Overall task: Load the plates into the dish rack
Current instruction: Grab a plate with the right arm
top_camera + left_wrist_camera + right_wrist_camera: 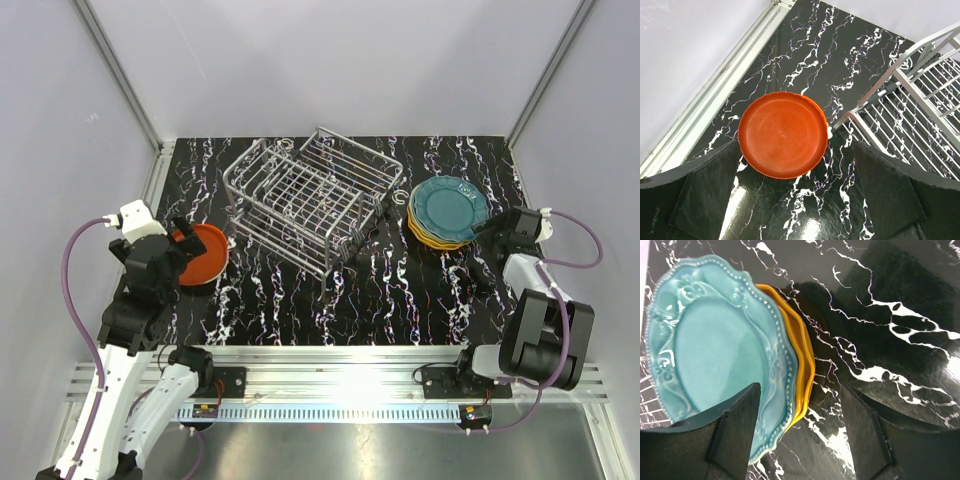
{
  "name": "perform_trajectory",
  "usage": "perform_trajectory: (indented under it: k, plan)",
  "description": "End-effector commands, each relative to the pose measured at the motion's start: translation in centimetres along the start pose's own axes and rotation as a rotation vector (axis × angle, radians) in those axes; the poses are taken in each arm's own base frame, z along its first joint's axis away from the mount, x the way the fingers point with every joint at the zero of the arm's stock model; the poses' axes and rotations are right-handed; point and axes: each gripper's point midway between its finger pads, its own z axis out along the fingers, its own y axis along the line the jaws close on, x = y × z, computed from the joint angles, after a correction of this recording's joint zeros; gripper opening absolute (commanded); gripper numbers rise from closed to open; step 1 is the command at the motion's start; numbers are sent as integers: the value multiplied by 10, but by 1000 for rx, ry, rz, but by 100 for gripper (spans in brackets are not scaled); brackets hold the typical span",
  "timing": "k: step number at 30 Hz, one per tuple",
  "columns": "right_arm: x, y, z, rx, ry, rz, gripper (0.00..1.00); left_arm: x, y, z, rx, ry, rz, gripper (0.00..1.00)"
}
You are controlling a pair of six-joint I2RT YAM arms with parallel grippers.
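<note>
The silver wire dish rack (315,200) stands empty mid-table and shows at the edge of the left wrist view (920,125). A red-orange plate (203,255) lies flat on the table left of it. My left gripper (795,200) hovers open high above the table, its fingers (705,195) wide apart and holding nothing. At the right a scalloped teal plate (450,205) tops a stack of yellow-orange plates (802,370). My right gripper (800,440) is open at the stack's near rim: one finger (735,435) is over the teal plate (715,350), the other beyond the edge.
The black marbled tabletop (400,290) is bounded by white walls at the back and sides. A metal rail (705,105) runs along its left edge near the red-orange plate. The arm bases sit on the aluminium rail (330,375) at the front.
</note>
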Motion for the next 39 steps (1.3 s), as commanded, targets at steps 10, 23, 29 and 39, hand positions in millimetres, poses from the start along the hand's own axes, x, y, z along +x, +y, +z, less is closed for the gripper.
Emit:
perform_trajectory:
  k: [10,23,29,39]
  plan:
    - [-13,32,11,-143,-31,12,64,-7,-8,-1,37,-22,-23,99]
    - [-1,25,23,-127,16,24,53,-5,-11,0,49,-11,-15,99]
    - [3,27,15,-142,30,35,40,-6,-11,-1,51,-16,-17,99]
    - [17,15,4,-133,55,35,31,-5,-11,0,50,-12,-13,99]
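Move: My right hand hangs open by the near right rim of the teal plate. That plate's middle is about 7 cm ahead, 7 cm to my left and 3 cm lower. The yellow plates beneath it centre roughly 4 cm ahead, 10 cm left and 5 cm down; the dish rack's middle is some 42 cm left, 8 cm ahead and about level. From my left hand the teal plate lies some 66 cm right, 17 cm ahead and 21 cm below. With my right hand I ease about 2.5 cm forward onto the teal plate's near right rim, dipping 1 cm, rising again, then sinking about 1.5 cm. There I close my fingers from wide to about a third open, one pad on the plate's face, the other outside the rim, and pinch it, drifting a centimetre back and left as they shut. ##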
